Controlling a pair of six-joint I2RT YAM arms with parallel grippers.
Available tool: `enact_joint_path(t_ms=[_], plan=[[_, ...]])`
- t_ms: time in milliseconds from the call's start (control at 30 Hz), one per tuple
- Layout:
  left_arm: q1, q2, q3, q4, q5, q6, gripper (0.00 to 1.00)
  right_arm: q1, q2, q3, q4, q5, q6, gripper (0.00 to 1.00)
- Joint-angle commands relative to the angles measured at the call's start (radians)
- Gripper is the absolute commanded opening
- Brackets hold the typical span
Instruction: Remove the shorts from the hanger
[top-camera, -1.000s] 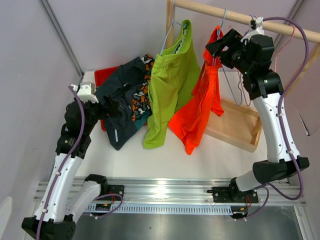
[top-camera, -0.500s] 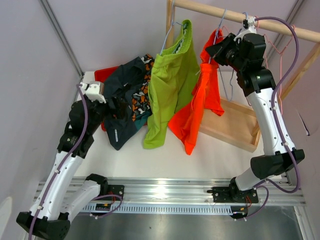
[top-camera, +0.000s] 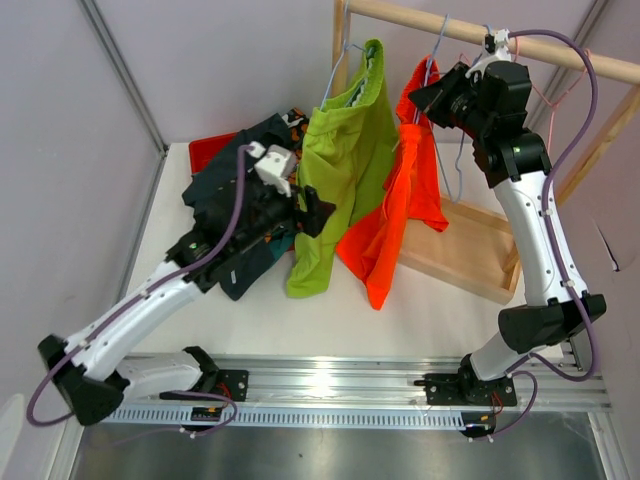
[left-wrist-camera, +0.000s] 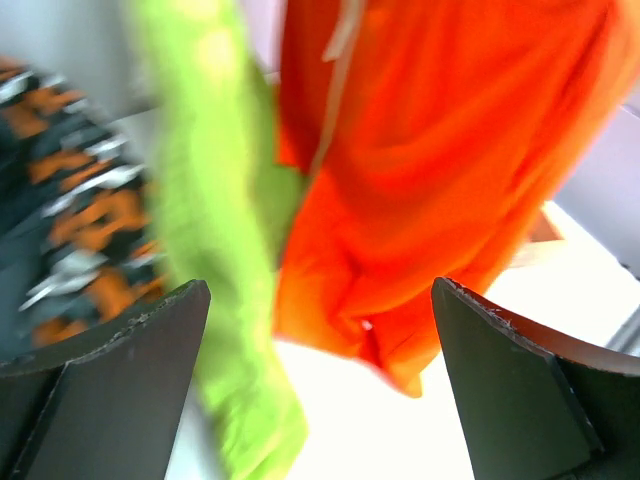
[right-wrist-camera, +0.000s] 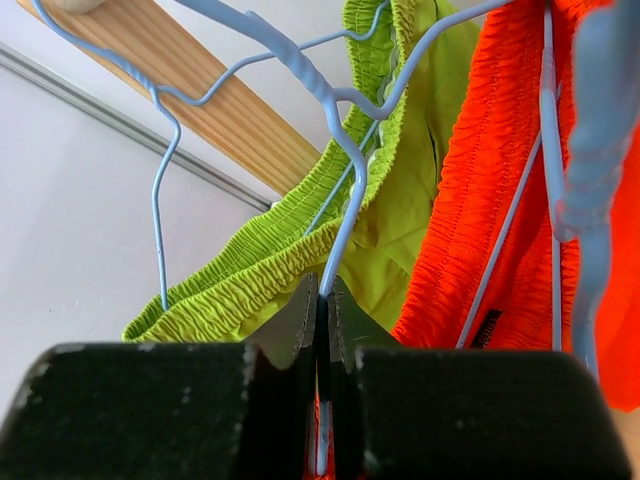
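Note:
Lime green shorts (top-camera: 345, 165) and bright orange shorts (top-camera: 405, 215) hang on blue wire hangers from the wooden rail (top-camera: 450, 30). My right gripper (top-camera: 428, 97) is up at the orange pair's hanger. In the right wrist view its jaws (right-wrist-camera: 322, 292) are shut on the blue hanger wire (right-wrist-camera: 345, 190), with the lime waistband (right-wrist-camera: 260, 270) left and the orange waistband (right-wrist-camera: 500, 180) right. My left gripper (top-camera: 316, 213) is open beside the lime shorts' lower half. Between its fingers (left-wrist-camera: 320, 285) I see lime fabric (left-wrist-camera: 215, 230) and orange fabric (left-wrist-camera: 440, 170), nothing held.
Navy, camouflage and teal shorts lie piled (top-camera: 240, 190) on a red tray (top-camera: 205, 150) at the back left. A shallow wooden box (top-camera: 470, 260) sits under the rail at the right. An upright rail post (top-camera: 340, 40) stands behind the lime shorts.
My right gripper has shut on the hanger wire. My left arm has swung from the pile at the left across to the lime shorts, still open.

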Motion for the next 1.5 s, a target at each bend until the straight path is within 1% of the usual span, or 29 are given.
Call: enact_joint_path(t_ms=[0,33,100,133,300,533,567,633,667,700,733,767,800,833,967,1100,1233,1267,1300,1400,1467], plan=[[-0.079,0.118,0.087,0.16,0.067,-0.002,0.99,-0.003,0.001,0.067,0.065,-0.006,-0.003,0.0],[-0.111,0.145,0.107,0.184,0.072,0.013,0.99,-0.002,0.001,0.065,0.065,-0.003,-0.003,0.0],[-0.128,0.234,0.173,0.204,0.09,0.018,0.99,-0.004,-0.005,0.064,0.068,-0.003,0.0,0.0],[-0.14,0.263,0.185,0.242,0.116,0.019,0.99,-0.005,-0.01,0.064,0.075,0.0,0.001,0.0],[-0.16,0.423,0.303,0.296,0.147,0.006,0.99,-0.005,-0.019,0.076,0.085,-0.012,0.007,0.0],[-0.179,0.52,0.379,0.342,0.155,-0.017,0.99,-0.007,-0.022,0.102,0.078,-0.03,0.013,0.0],[-0.182,0.526,0.379,0.347,0.145,-0.019,0.92,-0.01,-0.025,0.102,0.08,-0.032,0.015,0.0],[-0.183,0.546,0.379,0.37,0.141,-0.027,0.84,-0.013,-0.033,0.1,0.08,-0.039,0.021,0.0],[-0.183,0.55,0.38,0.373,0.136,-0.031,0.73,-0.014,-0.034,0.094,0.08,-0.042,0.023,0.0],[-0.185,0.555,0.389,0.378,0.136,-0.036,0.59,-0.016,-0.037,0.09,0.085,-0.044,0.027,0.0],[-0.186,0.56,0.389,0.375,0.133,-0.039,0.32,-0.019,-0.042,0.085,0.088,-0.047,0.029,0.0],[-0.188,0.561,0.391,0.373,0.127,-0.04,0.19,-0.019,-0.044,0.082,0.091,-0.047,0.029,0.0],[-0.195,0.56,0.389,0.365,0.112,-0.04,0.08,-0.023,-0.044,0.077,0.092,-0.05,0.032,0.0],[-0.198,0.555,0.386,0.359,0.106,-0.04,0.0,-0.025,-0.045,0.077,0.092,-0.05,0.032,0.0],[-0.232,0.5,0.316,0.361,0.052,-0.028,0.0,-0.039,-0.044,0.076,0.091,-0.055,0.033,0.0],[-0.306,0.379,0.154,0.411,-0.026,-0.028,0.0,-0.054,-0.042,0.076,0.092,-0.056,0.039,0.0],[-0.387,0.296,-0.015,0.44,-0.097,-0.027,0.0,-0.069,-0.039,0.079,0.092,-0.061,0.044,0.0],[-0.401,0.287,-0.034,0.442,-0.124,-0.025,0.0,-0.073,-0.037,0.077,0.094,-0.062,0.044,0.0],[-0.425,0.279,-0.089,0.45,-0.135,-0.031,0.0,-0.074,-0.037,0.077,0.094,-0.064,0.044,0.0],[-0.447,0.274,-0.159,0.474,-0.14,-0.063,0.0,-0.08,-0.044,0.064,0.101,-0.064,0.047,0.0],[-0.464,0.279,-0.18,0.497,-0.141,-0.066,0.0,-0.082,-0.047,0.056,0.104,-0.062,0.049,0.0]])
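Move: The orange shorts hang about 18 cm to the right of my open left hand and 4 cm ahead, roughly level with it. The green shorts stand some 11 cm ahead of that hand and 4 cm to its right. The blue hanger, already in my right hand, is about 15 cm ahead, 21 cm right and 11 cm above my left hand. From my right hand, the orange shorts' middle lies about 10 cm back, 3 cm left and 12 cm below. I sweep my left hand about 18 cm right to the orange shorts, turning some 15 degrees clockwise, and shut my fingers on the near fold of the cloth. Then, keeping that pinch, I drag it about 9 cm back, 3 cm left and 5 cm down, away from the hanger. My right hand keeps its grip on the hanger, rising a little, then easing back slightly. ##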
